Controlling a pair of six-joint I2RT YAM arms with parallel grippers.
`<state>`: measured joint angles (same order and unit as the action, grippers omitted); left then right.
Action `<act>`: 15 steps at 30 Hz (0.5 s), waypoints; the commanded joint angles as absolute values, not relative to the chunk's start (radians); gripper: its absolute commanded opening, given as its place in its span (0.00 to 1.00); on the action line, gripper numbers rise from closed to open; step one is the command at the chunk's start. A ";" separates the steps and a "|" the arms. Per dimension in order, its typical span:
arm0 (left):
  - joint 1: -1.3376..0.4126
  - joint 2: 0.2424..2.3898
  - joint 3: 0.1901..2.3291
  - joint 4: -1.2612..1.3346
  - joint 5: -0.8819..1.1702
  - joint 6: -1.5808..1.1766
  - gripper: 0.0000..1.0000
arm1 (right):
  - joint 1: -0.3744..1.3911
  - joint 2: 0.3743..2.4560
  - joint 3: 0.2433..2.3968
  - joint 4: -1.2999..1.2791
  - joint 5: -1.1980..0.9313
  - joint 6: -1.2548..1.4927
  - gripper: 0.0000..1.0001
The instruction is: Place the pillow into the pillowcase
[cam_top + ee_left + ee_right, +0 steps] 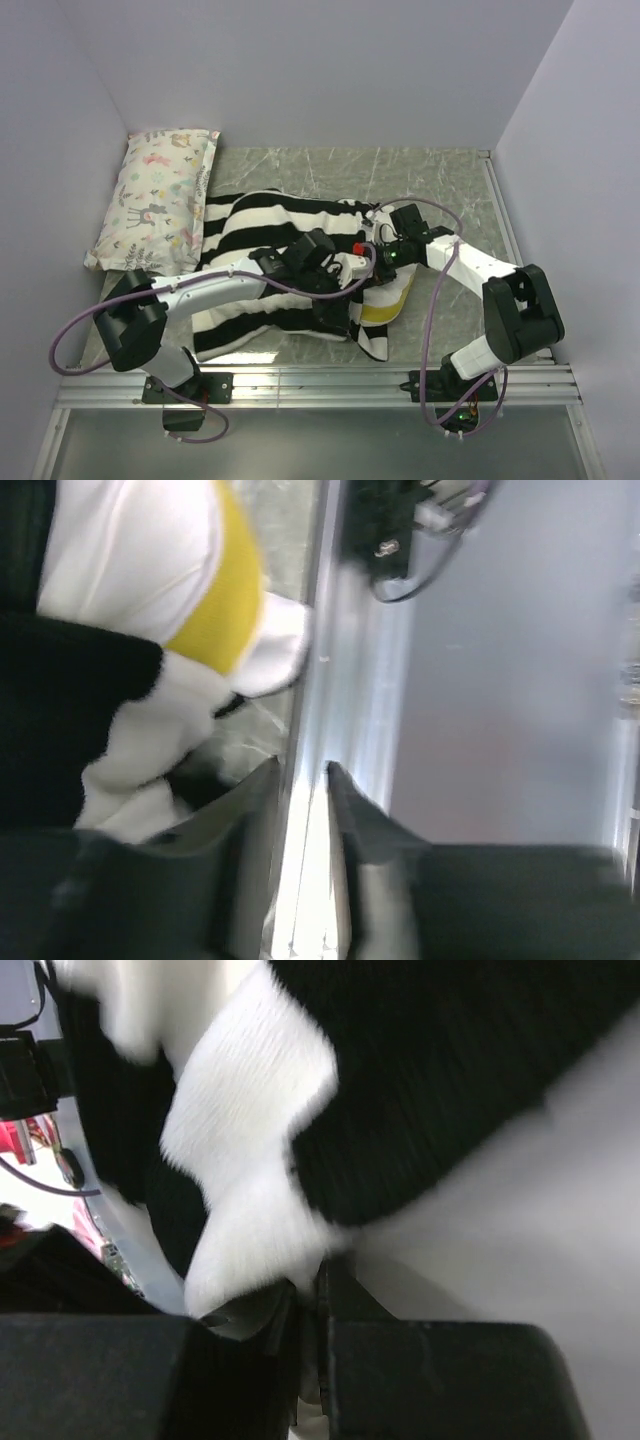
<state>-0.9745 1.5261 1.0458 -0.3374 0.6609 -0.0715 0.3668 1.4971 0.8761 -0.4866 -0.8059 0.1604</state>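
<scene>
The black and white striped pillowcase [270, 215] lies crumpled across the middle of the table. The case's own white cloth shows at its right end, where its yellow band [385, 308] pokes out. In the left wrist view the pillowcase [140, 550] sits above and to the left of my left gripper [303, 770]. That gripper's jaws stand a narrow gap apart with nothing between them, near the case's front right corner [335, 318]. My right gripper [310, 1285] is shut on a white fold of the pillowcase [250, 1140], at its upper right edge [378, 238].
The pillow, with a pastel animal print [155, 195], leans in the back left corner. A metal rail [320, 385] runs along the table's near edge, close to my left gripper. Pale walls enclose the table on three sides.
</scene>
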 commanded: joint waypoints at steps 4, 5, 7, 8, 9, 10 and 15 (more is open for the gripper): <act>-0.777 1.292 1.152 -0.377 0.819 -0.153 0.52 | 0.373 1.529 0.845 -0.452 -0.810 0.071 0.00; -0.697 1.254 1.161 -0.376 0.783 -0.175 0.60 | 0.377 1.534 0.870 -0.480 -0.851 0.019 0.00; -0.617 1.240 1.201 -0.393 0.668 -0.201 0.64 | 0.412 1.529 0.906 -0.589 -0.865 -0.052 0.17; -0.551 1.250 1.218 -0.405 0.628 -0.198 0.67 | 0.422 1.522 0.948 -0.633 -0.870 -0.120 0.30; -0.522 1.261 1.238 -0.417 0.580 -0.183 0.68 | 0.431 1.511 0.968 -0.711 -0.871 -0.149 0.60; -0.478 1.275 1.261 -0.420 0.502 -0.175 0.69 | 0.434 1.484 0.988 -0.753 -0.873 -0.178 0.74; -0.453 1.494 1.385 -0.459 0.279 -0.083 0.72 | 0.426 1.410 1.155 -1.038 -0.732 -0.411 0.92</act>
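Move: The left hand, free beside the pillow's yellow end, heads for the pillowcase's far edge, about 25 cm ahead, 10 cm to its left and 8 cm below. The yellow end is some 8 cm to its right and 3 cm ahead; the animal-print pillow lies roughly 25 cm ahead and 39 cm left. The right hand pinches the case's mouth edge right at its fingertips, with the yellow end about 8 cm back, 3 cm right and 4 cm lower. Forward and up, drifting left, the left hand sweeps fast from the near side across the striped case to above its far part, about 20 cm forward and 16 cm up, turning some 40 degrees counter-clockwise while its fingers open wider. The right hand eases back slightly, opens wide to let go of the case's mouth edge, then rises a few centimetres, turning counter-clockwise. ##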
